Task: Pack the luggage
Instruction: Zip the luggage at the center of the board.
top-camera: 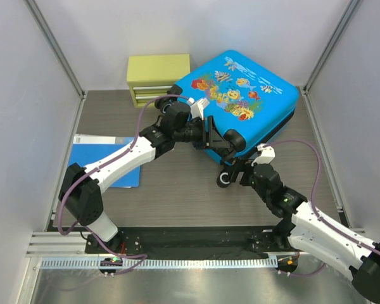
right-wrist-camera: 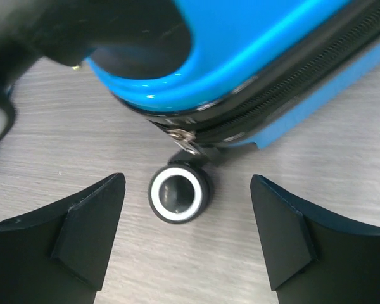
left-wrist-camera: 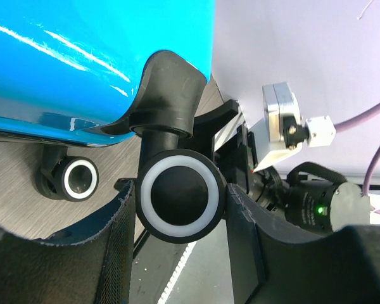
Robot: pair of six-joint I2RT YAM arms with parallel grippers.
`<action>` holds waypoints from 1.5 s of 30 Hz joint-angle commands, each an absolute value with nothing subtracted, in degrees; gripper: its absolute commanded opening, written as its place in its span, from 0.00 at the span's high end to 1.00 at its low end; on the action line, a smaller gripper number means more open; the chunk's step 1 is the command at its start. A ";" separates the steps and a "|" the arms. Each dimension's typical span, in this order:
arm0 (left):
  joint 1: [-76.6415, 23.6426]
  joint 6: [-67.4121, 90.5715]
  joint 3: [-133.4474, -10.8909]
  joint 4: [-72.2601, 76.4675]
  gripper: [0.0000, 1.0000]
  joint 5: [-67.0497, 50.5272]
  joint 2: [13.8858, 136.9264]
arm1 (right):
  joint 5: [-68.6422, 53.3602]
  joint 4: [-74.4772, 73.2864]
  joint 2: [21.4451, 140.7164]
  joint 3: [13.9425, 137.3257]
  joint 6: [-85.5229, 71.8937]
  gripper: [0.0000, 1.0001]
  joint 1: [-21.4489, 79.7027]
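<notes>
The luggage point(top-camera: 253, 95) is a bright-blue hard-shell suitcase with a fish print. It lies closed on the table at the back right, its zip seam point(right-wrist-camera: 291, 95) shut. My left gripper point(top-camera: 227, 144) reaches its near corner and is shut on an upper black wheel point(left-wrist-camera: 180, 196), with both fingers against the wheel's sides. A lower wheel point(right-wrist-camera: 178, 194) with a white ring rests on the table. My right gripper point(right-wrist-camera: 187, 183) stands open around it, fingers well apart from it on either side. In the top view the right gripper point(top-camera: 234, 172) sits just below the left one.
A yellow-green drawer box point(top-camera: 157, 76) stands at the back, left of the suitcase. A flat blue folder point(top-camera: 104, 161) lies on the left under the left arm. White walls and metal posts close in the table on three sides.
</notes>
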State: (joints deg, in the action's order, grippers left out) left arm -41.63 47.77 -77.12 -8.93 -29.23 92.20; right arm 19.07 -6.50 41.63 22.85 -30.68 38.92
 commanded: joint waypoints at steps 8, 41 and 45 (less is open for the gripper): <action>-36.04 45.97 -81.12 -0.35 1.00 -19.34 91.32 | 32.42 13.88 49.56 21.62 -25.49 0.29 46.67; -34.98 46.41 -79.72 1.05 1.00 -20.57 91.14 | 48.60 15.83 54.41 21.27 -27.16 0.99 47.11; -34.28 46.58 -78.58 1.32 1.00 -20.65 90.62 | 50.89 8.63 47.13 20.83 -28.13 0.99 47.02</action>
State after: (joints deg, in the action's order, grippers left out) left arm -40.42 48.71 -77.12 -8.73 -30.79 92.44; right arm 43.33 9.63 54.19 20.71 -26.26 48.38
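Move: The zipper pull at the luggage's near corner lies about 4 cm ahead of the open right hand, straight in line with it and 2 cm lower. The upper wheel, still held by the left hand, stands some 5 cm ahead of the right hand, 5 cm to its left and 6 cm above. The lower wheel is level with it, 3 cm to the left and about 7 cm down. From the left hand the pull lies roughly 1 cm back, 5 cm right and 8 cm below. Leftward first, about 2.5 cm, then forward some 3 cm while easing back right and sinking slightly, the right hand works its fingertips onto the zipper pull. It rolls its left side down and turns clockwise about 10 degrees each, shuts its nearly wide-open fingers to pinch the pull, and lifts slightly. The left hand keeps its grip on the upper wheel, bracing the luggage. ##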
